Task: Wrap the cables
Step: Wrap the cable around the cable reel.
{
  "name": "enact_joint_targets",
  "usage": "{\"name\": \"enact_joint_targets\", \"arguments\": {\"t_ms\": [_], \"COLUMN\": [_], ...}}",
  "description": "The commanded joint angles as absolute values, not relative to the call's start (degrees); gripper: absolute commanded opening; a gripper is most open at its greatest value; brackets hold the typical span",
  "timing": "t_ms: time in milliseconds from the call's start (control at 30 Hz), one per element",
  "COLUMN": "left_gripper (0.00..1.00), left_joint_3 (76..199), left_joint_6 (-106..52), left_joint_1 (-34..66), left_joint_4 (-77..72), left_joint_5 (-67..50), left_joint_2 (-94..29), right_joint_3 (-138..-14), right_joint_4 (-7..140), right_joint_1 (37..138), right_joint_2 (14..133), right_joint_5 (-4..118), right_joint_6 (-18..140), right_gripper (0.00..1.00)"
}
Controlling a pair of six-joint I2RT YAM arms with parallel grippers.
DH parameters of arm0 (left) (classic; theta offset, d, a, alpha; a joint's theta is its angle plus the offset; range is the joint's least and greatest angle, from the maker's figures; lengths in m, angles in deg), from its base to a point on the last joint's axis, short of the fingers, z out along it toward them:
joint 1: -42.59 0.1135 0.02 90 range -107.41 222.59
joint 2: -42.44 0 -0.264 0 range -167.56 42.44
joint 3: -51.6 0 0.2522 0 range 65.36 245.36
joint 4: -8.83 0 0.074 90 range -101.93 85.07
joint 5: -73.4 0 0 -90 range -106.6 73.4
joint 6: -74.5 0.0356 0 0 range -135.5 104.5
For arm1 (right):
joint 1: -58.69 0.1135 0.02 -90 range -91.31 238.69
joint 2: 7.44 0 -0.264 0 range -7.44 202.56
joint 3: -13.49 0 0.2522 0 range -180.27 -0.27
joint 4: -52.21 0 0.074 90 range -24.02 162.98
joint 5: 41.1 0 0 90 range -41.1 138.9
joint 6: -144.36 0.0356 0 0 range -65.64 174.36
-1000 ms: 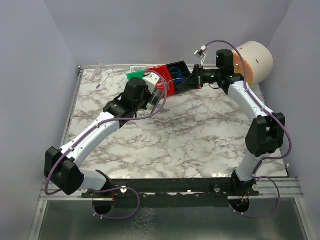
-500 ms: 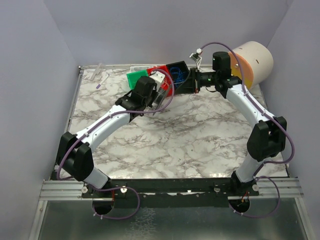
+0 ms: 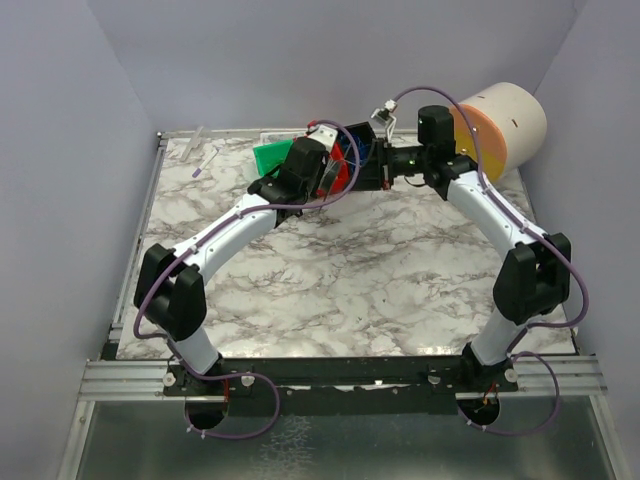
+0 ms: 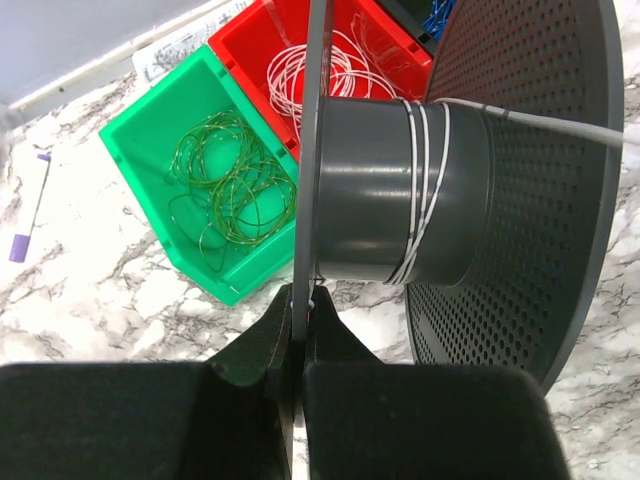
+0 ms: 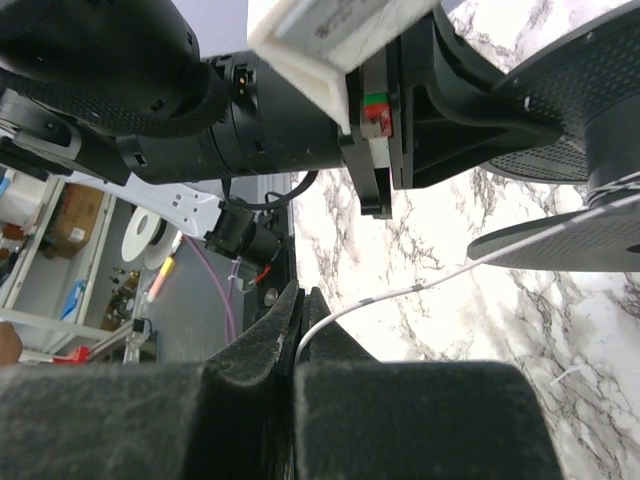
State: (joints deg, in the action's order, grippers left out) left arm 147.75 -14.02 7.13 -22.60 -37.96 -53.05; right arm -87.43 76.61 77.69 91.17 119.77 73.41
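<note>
My left gripper (image 4: 300,300) (image 3: 322,172) is shut on the thin near flange of a dark grey spool (image 4: 370,190), held on its side above the table. A white cable (image 4: 420,190) lies in about three turns round the spool's hub. From there it runs off taut to my right gripper (image 5: 298,300) (image 3: 378,168), which is shut on this white cable (image 5: 420,287). The spool (image 5: 570,240) shows at the right edge of the right wrist view. Loose green cable (image 4: 225,185) lies in a green bin (image 4: 150,110). White coils (image 4: 310,65) fill a red bin (image 4: 240,50), and a bit of blue cable (image 4: 437,15) shows behind.
The bins stand at the back of the marble table (image 3: 350,270), right beneath both grippers. A big beige and orange drum (image 3: 505,120) sits at the back right. A purple-tipped pen (image 3: 205,160) lies at the back left. Grey walls close in on three sides.
The left arm has swung right and towards the back, carrying the spool over the bins. The right gripper has shifted a little left towards it. Both stay shut.
</note>
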Motion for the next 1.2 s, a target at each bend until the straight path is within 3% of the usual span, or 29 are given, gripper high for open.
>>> {"name": "enact_joint_targets", "arguments": {"t_ms": [0, 467, 800, 1167], "left_gripper": [0.0, 0.0, 0.0, 0.0], "left_joint_3": [148.95, 158.7, 152.49, 150.96], "left_joint_6": [-20.3, -27.41, -35.4, -37.98], "left_joint_1": [7.62, 10.39, 19.02, 21.85], "left_joint_4": [-21.63, -25.57, -21.34, -18.94], "left_joint_5": [-42.6, -35.31, -19.6, -4.88], "left_joint_2": [-52.9, -55.18, -49.83, -46.69], "right_joint_3": [-83.39, -75.21, -70.89, -70.41], "right_joint_4": [71.67, 65.18, 61.97, 65.31], "right_joint_1": [80.39, 88.91, 88.86, 88.39], "right_joint_2": [87.71, 90.34, 91.98, 92.67], "right_joint_5": [119.67, 116.07, 110.29, 90.06], "right_joint_6": [73.22, 69.83, 67.96, 66.23], "right_gripper": [0.0, 0.0, 0.0, 0.01]}}
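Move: The left hand holds the cable reel by its left flange; the reel's drum sits about 6 cm ahead, 6 cm to the right and 3 cm below that hand point. From the right hand, pinching the cable, the reel is some 12 cm forward, 7 cm left and 10 cm lower. Counted from the left hand and roughly 18 cm down, the green tray lies 12 cm ahead and 6 cm left, the red tray 14 cm ahead and 4 cm right. The right hand, keeping its pinch on the white cable, sweeps back, left and down by about 5 cm each, then sinks a further 6 cm while easing 4 cm forward, taking the cable to the base side of the reel, low by the right flange. The left hand keeps its grip on the left flange and rolls the reel some 30 degrees, left side down, first rising slightly, then shifting left with a dip and a rise. ##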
